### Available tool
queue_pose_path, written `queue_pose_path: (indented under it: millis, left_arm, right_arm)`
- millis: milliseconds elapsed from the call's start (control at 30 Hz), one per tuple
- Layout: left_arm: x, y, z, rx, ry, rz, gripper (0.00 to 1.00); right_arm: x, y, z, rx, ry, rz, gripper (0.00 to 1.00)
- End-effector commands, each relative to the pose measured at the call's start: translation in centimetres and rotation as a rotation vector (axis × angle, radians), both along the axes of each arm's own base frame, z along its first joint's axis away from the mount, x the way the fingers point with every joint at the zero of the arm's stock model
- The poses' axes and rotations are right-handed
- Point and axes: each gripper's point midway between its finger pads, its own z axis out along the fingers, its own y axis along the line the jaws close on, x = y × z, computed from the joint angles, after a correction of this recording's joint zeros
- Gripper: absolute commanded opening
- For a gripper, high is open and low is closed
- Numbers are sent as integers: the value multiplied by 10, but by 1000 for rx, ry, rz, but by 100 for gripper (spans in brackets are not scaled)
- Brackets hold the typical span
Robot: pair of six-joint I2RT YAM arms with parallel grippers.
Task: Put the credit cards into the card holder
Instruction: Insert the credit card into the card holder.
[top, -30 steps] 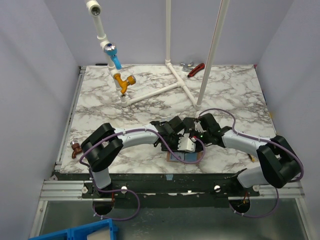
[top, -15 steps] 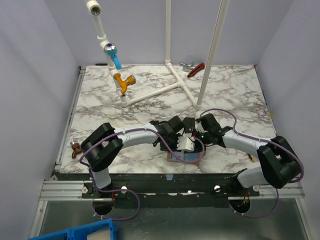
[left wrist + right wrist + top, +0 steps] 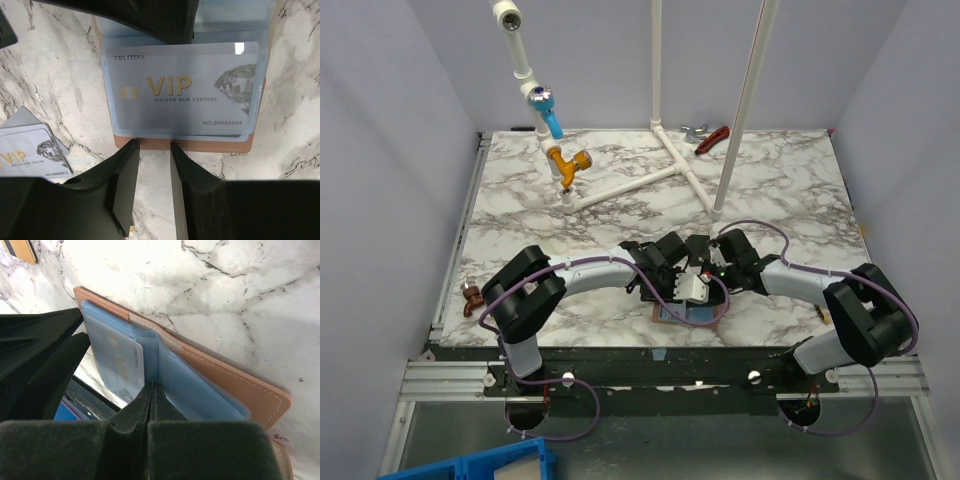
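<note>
The card holder [image 3: 200, 145] lies open near the table's front edge, tan-brown with light blue sleeves. A silvery-grey VIP credit card [image 3: 185, 90] sits inside one sleeve. My left gripper [image 3: 153, 145] is open a little, its fingertips [image 3: 131, 146] at the holder's near edge and only marble between them. My right gripper [image 3: 151, 386] is shut, its tips at the fold of the blue sleeves [image 3: 165, 365]; whether it pinches a sleeve cannot be made out. Another silvery card [image 3: 27, 155] lies on the marble to the left of the holder, over a grey one. A gold card [image 3: 22, 250] shows at a corner.
Both arms meet over the holder [image 3: 705, 318] at front centre. A white pipe frame [image 3: 670, 165] with a yellow tap [image 3: 568, 160] and a blue valve [image 3: 548, 112] stands at the back. A red-handled tool [image 3: 712, 138] lies far back. A small brown part [image 3: 470, 297] sits at the left edge.
My right gripper's jaws have closed and its arm has moved slightly down over the holder. The left arm and holder have stayed put.
</note>
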Motion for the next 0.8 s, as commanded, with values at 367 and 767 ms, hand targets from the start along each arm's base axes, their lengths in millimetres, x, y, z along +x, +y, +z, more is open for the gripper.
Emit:
queue_pose_path:
  millis: [367,767]
  left_arm:
    - [6,9,14,-19,42,41,33]
    - [17,19,56,-130,162,200,34]
  right_arm:
    - [19,-9,35,-65,-75,-32,42]
    - [4,-65,63,-251,-158,-175,67]
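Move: From the right hand, the VIP card in the card holder centres about 3 cm to the left and 1 cm ahead, practically at fingertip height. From the left hand it is some 3 cm right and 1 cm back. Of the loose cards, the silver stack sits roughly 12 cm straight ahead of the left hand, the gold ones about 9 cm ahead and 7 cm left. The black case is some 13 cm ahead of the right hand, 1 cm left. The shut right fingertips come free of the card's right edge: after a brief hold the fingers spread to over half open and the hand climbs about 7 cm, drawing right and a little forward, tilting some 15 degrees. The left fingers, gap unchanged, then leave the holder's left edge, rising about 3.5 cm and going forward and left towards the loose cards. ##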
